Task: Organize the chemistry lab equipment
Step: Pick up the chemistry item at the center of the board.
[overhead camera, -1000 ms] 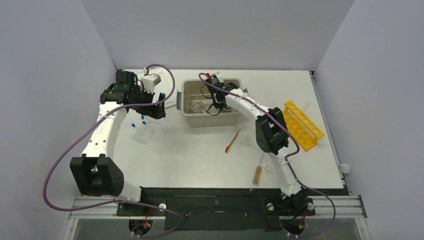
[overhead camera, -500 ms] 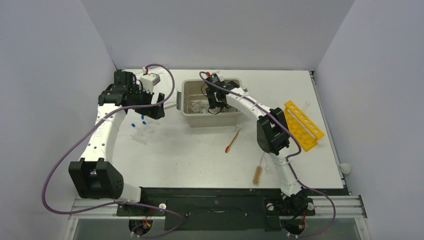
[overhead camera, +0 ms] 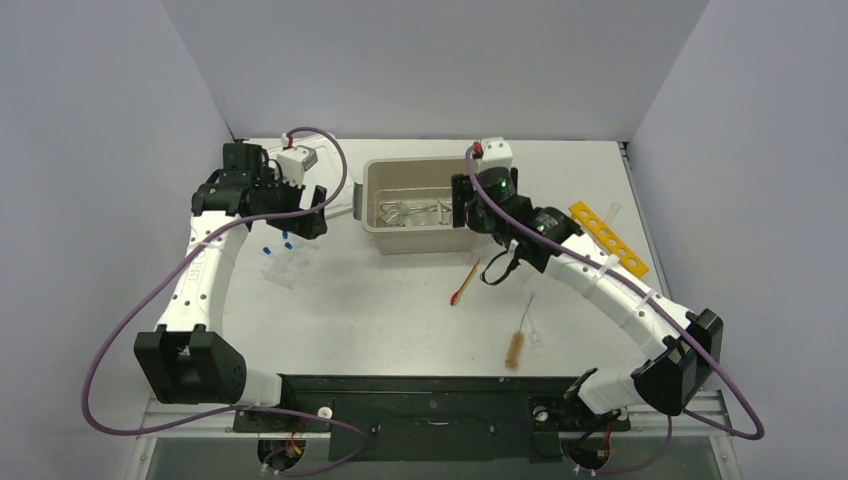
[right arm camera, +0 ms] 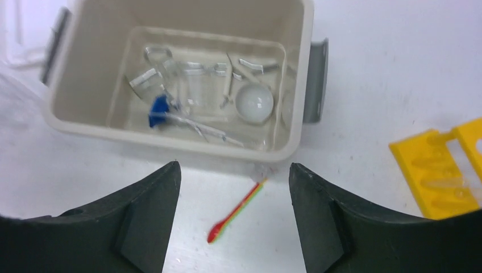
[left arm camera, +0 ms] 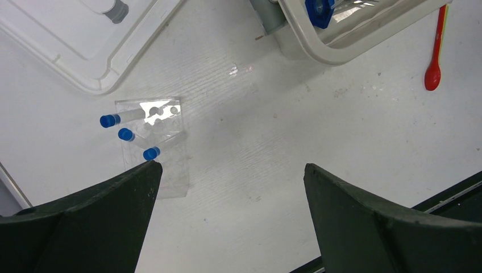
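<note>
The beige tub holds clear glassware, a round glass piece and a blue-capped tube. My right gripper hovers open at the tub's right end, nothing between its fingers. Below it on the table lies the green-and-red spatula, also in the top view. The brown-bristled brush lies nearer the front. Three blue-capped tubes rest on a clear sheet. My left gripper hangs open and empty above the table beside them.
A yellow tube rack lies right of the tub, its corner showing in the right wrist view. The white lid lies behind the tubes, left of the tub. Side walls close in the table on both sides.
My right gripper was shut low inside the tub; it has opened and risen to the tub's right end, its elbow swinging far right. The left arm has barely moved.
</note>
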Motion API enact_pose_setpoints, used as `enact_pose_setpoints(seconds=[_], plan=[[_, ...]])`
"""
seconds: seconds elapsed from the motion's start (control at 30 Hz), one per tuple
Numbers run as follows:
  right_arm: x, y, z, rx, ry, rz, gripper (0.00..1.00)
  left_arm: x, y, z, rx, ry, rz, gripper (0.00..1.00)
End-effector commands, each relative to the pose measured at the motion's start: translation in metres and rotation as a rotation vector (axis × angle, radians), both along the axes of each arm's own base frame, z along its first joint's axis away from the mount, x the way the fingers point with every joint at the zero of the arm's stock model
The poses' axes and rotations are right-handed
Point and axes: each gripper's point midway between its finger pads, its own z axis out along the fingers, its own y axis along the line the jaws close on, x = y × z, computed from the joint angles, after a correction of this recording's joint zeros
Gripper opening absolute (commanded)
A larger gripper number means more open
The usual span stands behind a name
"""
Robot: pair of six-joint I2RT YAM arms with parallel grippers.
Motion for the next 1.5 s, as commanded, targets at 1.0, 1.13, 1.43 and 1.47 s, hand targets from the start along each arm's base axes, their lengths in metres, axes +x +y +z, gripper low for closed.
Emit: enact_pose_setpoints(seconds=[1.0,1.13,1.43,1.47], plan=[[0.01,-0.02,-0.249,-0.183,0.245,-0.022,0.58,-0.001,0.004,0.016,0.017,-0.041,-0.012,0.96],[0.01,-0.017,-0.259,-0.166,0.24,-0.019,0.56,-0.001,0.003,0.017,0.017,-0.039,-0.015,0.97],[0.004,-0.005,-0.268,-0.124,0.237,0.021,0.43,-0.003,0.005,0.016,0.034,-0.038,-0.023,0.96],[0.0,-0.004,-0.269,-0.127,0.238,0.029,0.41,-0.003,0.005,0.016,0.035,-0.039,-0.024,0.97]])
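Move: The small clear piece I'm after lies at the foot of the box's near wall, about 28 cm below my right hand, only 1 cm ahead and 3 cm to the right. The red spoon has its middle some 3 cm back and 2 cm right of my hand, and the grey box is centred about 12 cm ahead and 6 cm left, 22 cm below. From my left hand, the clear piece is roughly 2 cm ahead, 30 cm right and 21 cm down. I plunge my right hand about 27 cm to the table, first swinging back some 6 cm and a little right to come down on the robot's side of the box. Then I ease forward again by as much towards the clear piece by the wall, fingers tipping about 15 degrees farther down; near the table I start narrowing them around the top end of the spoon and the clear piece. ##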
